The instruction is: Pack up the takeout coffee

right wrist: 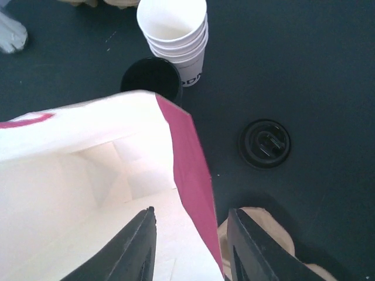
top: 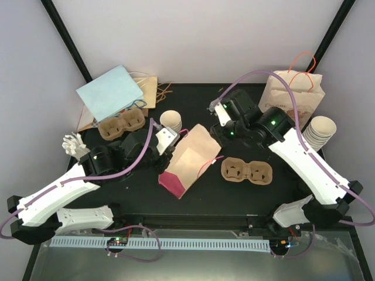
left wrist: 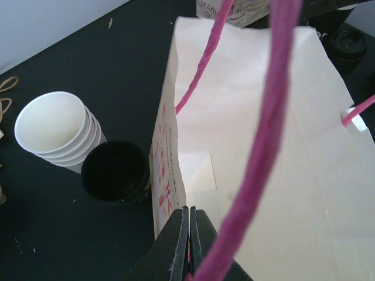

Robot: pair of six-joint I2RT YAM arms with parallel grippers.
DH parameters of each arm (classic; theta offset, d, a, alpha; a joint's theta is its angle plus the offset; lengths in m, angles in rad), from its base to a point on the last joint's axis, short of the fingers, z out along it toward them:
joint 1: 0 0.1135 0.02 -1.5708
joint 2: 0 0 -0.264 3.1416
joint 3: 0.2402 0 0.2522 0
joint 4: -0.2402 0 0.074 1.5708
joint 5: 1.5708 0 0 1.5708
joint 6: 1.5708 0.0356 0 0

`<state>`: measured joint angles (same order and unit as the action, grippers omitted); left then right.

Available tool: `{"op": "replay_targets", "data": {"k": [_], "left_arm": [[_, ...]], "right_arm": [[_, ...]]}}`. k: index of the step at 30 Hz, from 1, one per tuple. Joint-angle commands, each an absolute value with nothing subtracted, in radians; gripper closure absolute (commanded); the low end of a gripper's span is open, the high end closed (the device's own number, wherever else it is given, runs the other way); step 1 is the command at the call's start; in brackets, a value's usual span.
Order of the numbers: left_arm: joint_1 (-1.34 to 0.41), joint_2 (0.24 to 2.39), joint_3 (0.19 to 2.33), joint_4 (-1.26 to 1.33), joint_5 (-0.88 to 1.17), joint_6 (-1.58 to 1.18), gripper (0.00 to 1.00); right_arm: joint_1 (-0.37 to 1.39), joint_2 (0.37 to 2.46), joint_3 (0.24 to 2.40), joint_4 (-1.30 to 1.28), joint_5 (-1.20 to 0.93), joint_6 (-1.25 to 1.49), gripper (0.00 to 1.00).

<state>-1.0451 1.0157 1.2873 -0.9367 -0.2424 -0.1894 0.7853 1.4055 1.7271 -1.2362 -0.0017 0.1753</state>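
A cream paper bag (top: 190, 159) with pink side walls and pink cord handles stands open in the middle of the table. My left gripper (left wrist: 189, 219) is shut on the bag's near rim, beside a pink handle (left wrist: 263, 146). My right gripper (right wrist: 192, 211) is open, its jaws astride the bag's pink side wall (right wrist: 190, 158) without clamping it. Beside the bag stand a stack of white paper cups (right wrist: 174, 26) and a black cup (right wrist: 151, 79). A black lid (right wrist: 265, 143) lies flat on the table. A cardboard cup carrier (top: 247, 171) lies right of the bag.
A second carrier (top: 121, 124) and a blue bag (top: 111, 92) sit at the back left. A brown printed bag (top: 291, 93) and another cup stack (top: 321, 132) are at the back right. A white crumpled thing (top: 75, 143) lies at the left edge.
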Motion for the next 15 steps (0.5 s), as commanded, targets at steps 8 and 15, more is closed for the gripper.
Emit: {"op": "replay_targets", "data": {"k": [8,15], "left_arm": [[-1.049,1.006,1.303,-0.935,-0.271,-0.161,0.98],[-1.049,0.987,1.271,-0.916,-0.269,-0.140,0.99]], "right_arm": [[0.790,1.261,1.674,-1.200,0.164,0.209,0.48],[0.784,1.157,1.567,-1.152,0.335,0.282,0.33]]}}
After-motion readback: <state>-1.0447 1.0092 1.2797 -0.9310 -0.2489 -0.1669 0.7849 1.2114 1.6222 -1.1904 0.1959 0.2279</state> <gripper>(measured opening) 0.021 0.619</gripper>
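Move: The cup carrier lies on the table some 12 cm to the right hand's right, 3 cm nearer the base and about 26 cm below. The black lid is roughly 10 cm ahead of that hand and level with it sideways; the bag's middle is about 11 cm to its left, 3 cm back and 13 cm down. From the left hand, shut at the bag's pink handle, the carrier is about 32 cm right and 3 cm farther out. Right hand opens wider and draws off the bag's rim, about 5 cm right, 3 up; left holds still. ##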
